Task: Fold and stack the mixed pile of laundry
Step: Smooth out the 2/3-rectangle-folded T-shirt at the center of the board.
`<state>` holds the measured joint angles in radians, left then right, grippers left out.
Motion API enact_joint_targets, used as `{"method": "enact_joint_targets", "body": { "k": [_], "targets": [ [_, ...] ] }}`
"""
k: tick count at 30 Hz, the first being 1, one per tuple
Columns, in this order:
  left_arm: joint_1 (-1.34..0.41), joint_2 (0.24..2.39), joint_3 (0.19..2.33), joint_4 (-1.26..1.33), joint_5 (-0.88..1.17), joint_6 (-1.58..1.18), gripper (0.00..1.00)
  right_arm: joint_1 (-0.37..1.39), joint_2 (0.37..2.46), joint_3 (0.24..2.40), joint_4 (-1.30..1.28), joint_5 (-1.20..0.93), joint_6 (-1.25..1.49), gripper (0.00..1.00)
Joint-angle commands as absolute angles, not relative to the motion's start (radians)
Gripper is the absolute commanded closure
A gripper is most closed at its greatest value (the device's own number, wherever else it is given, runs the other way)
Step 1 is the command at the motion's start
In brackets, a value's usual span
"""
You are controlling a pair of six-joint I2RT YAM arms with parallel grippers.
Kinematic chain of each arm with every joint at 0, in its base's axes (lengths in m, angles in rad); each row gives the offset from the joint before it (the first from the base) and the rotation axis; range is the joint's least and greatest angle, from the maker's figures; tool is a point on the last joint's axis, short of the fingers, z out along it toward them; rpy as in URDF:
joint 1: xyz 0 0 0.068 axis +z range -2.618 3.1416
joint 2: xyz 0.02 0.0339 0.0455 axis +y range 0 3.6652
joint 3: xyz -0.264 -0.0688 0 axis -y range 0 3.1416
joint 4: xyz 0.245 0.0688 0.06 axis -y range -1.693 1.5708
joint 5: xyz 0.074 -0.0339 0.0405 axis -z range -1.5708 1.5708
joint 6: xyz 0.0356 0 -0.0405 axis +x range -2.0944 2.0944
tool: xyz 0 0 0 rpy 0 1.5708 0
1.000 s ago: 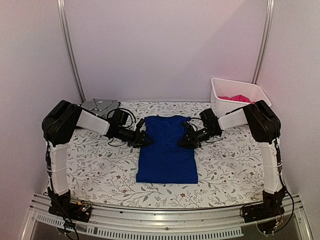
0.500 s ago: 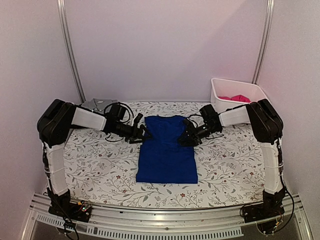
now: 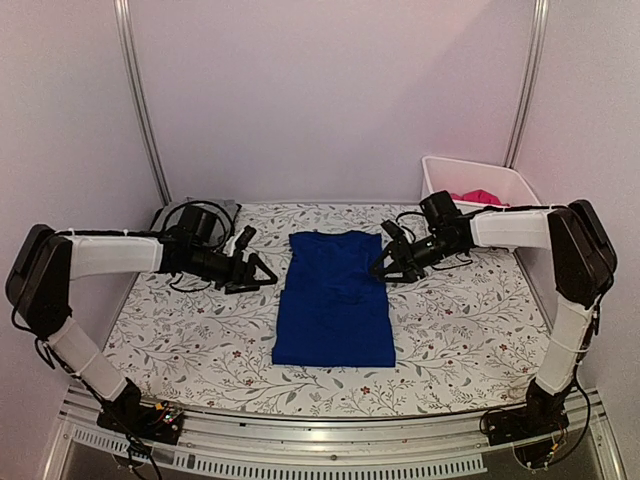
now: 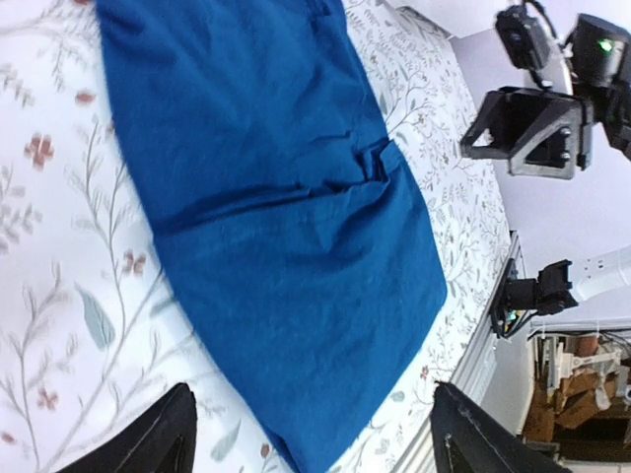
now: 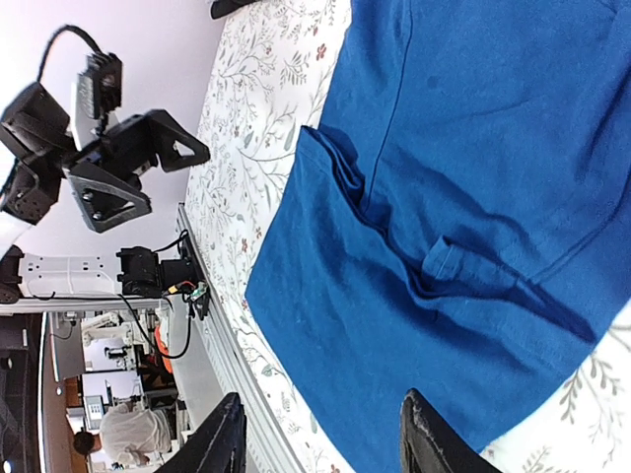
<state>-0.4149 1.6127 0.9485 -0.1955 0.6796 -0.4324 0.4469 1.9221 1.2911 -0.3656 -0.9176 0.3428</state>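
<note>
A royal-blue garment [image 3: 333, 300] lies flat in the middle of the floral table covering, folded into a long narrow rectangle. My left gripper [image 3: 265, 280] hovers just left of it, open and empty. My right gripper [image 3: 381, 270] hovers at its upper right edge, also open and empty. The left wrist view looks down on the blue cloth [image 4: 276, 197] between my left gripper's [image 4: 315, 443] spread fingers. The right wrist view shows the same cloth [image 5: 473, 246] beyond my right gripper [image 5: 320, 434]. A magenta-pink garment [image 3: 475, 197] lies in the bin. A grey shirt [image 3: 168, 215] peeks out behind the left arm.
The white plastic bin [image 3: 510, 180] stands at the back right corner. The floral table covering [image 3: 200, 330] spreads to either side of the blue garment. A metal rail [image 3: 320, 435] runs along the near edge. Walls close in on three sides.
Both grippers have opened wider and drawn outward and back from the blue garment's side edges. The arms are now raised above the table. The garment has stayed put.
</note>
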Motion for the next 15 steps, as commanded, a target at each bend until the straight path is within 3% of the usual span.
{"method": "enact_joint_targets", "body": {
  "k": [1,7,15],
  "targets": [
    [-0.437,1.480,0.770,-0.184,0.643,-0.530,0.23,0.465,1.776,1.162,-0.333,-0.849,0.386,0.48],
    [-0.541,1.359,0.535,-0.060,0.579,-0.669,0.34,0.515,1.665,0.941,-0.340,-0.773,0.361,0.48],
    [-0.653,1.388,0.408,0.091,0.556,-0.739,0.46,0.620,1.534,0.668,-0.181,-0.724,0.504,0.49]
  ]
}}
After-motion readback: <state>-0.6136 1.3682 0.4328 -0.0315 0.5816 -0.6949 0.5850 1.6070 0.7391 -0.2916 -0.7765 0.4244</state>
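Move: The T-shirt's near left corner lies about 16 cm back and 2 cm right of the left hand, some 9 cm lower; the shirt's middle is 13 cm to this hand's right, and the grey shirt stack 21 cm ahead and 17 cm left. From the right hand, the near right corner is roughly 19 cm back and 1 cm right, also 9 cm down; the shirt's middle is 10 cm left and 2 cm back, the white bin some 22 cm ahead and 23 cm right. Back and down together, both hands travel empty along the T-shirt's two sides to beside its near corners, each some 14 cm back; the left sinks about 8 cm, the right rises slightly first, drifts outward 4 cm and ends 6 to 7 cm lower. The left gripper closes partway, while the right stays half open and its fingers tip about 10 degrees steeper. ##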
